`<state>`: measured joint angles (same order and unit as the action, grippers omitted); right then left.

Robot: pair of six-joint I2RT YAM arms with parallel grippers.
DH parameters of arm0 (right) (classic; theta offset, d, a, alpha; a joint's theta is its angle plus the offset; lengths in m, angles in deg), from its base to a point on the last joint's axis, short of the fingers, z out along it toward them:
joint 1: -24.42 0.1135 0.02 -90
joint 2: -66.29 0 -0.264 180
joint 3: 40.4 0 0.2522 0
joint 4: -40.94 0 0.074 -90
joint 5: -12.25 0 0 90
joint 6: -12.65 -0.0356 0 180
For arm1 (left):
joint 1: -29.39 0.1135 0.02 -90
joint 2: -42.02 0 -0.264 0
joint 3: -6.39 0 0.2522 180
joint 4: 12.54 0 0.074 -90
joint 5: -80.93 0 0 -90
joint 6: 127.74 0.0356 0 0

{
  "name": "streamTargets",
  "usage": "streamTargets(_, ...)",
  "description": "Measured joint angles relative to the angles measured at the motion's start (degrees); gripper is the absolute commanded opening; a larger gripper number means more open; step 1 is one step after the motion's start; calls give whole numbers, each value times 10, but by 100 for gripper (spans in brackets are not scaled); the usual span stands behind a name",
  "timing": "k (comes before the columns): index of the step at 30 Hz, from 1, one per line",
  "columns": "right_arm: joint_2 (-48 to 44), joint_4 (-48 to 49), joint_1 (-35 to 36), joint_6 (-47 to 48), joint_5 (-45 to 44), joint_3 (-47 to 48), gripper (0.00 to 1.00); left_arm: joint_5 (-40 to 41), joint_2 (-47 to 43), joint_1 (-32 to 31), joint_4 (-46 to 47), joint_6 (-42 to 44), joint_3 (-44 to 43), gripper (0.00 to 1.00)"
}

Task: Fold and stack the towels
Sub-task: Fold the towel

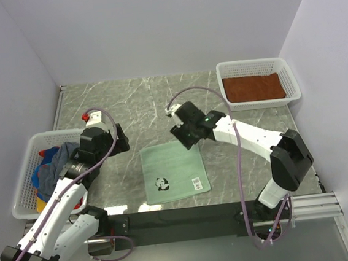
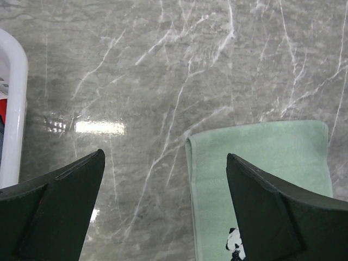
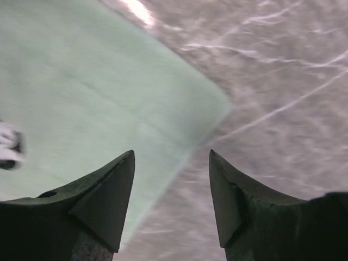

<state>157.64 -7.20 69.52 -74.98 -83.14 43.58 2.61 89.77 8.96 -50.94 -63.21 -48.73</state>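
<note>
A pale mint-green towel (image 1: 173, 170) with a panda print lies folded flat on the marble table, near the front middle. My right gripper (image 1: 182, 136) hovers over its far right corner, jaws open and empty. In the right wrist view the towel (image 3: 81, 98) edge runs below the gap of the right gripper (image 3: 171, 153). My left gripper (image 1: 123, 140) stands wide open just left of the towel's far left corner. The left wrist view has the left gripper (image 2: 164, 155) over bare table and the towel (image 2: 261, 157) under the right finger. A rust-brown towel (image 1: 253, 87) lies in the far right basket.
A white mesh basket (image 1: 289, 82) stands at the back right. Another white basket (image 1: 24, 176) at the left holds several bright and dark cloths (image 1: 51, 164); its rim (image 2: 13, 109) shows in the left wrist view. White walls enclose the table.
</note>
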Motion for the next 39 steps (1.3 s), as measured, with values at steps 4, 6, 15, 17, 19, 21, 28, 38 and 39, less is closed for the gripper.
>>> streamTargets(4,29,-19,-56,82,46,24,60,-10,3,0,0,10,0,99)
streamTargets(6,57,-29,-77,116,66,45,59,-14,6,0,0,13,0,99)
streamTargets(15,178,-58,-136,203,122,125,45,-23,29,0,-1,21,0,99)
streamTargets(17,199,-66,-139,212,133,139,45,-26,32,1,-1,21,0,99)
streamTargets(19,218,-72,-139,218,143,151,45,-30,37,2,-1,22,0,99)
streamTargets(21,234,-74,-139,223,151,160,45,-32,42,3,-1,23,0,100)
streamTargets(28,259,-82,-139,231,164,168,43,-40,47,5,-1,23,0,99)
streamTargets(38,273,-82,-139,232,167,169,37,-64,57,6,0,26,0,100)
streamTargets(39,273,-83,-139,232,168,169,36,-72,57,6,1,30,0,100)
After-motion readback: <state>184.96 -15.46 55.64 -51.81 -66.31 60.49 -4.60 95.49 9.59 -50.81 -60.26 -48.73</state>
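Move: The mint green towel's far right corner lies about 7 cm ahead of the right hand, 3 cm to its right and 10 cm below. Down on the table too, the towel's far left corner is some 4 cm ahead and 21 cm left, the panda print roughly 13 cm back and 13 cm left, and the white tag about 14 cm back and 2 cm right. From the left hand, that far right corner is some 8 cm ahead, 29 cm right and 17 cm below. To the towel's far right corner the right hand comes down about 10 cm, first also sweeping some 7 cm forward and slightly right, then dropping almost straight. Its fingers tip about 15 degrees steeper, turn a similar amount counter-clockwise and narrow partway, ending astride the corner with one tip against the cloth. The left hand, wide open, sinks about 3 cm and drifts slightly right. ##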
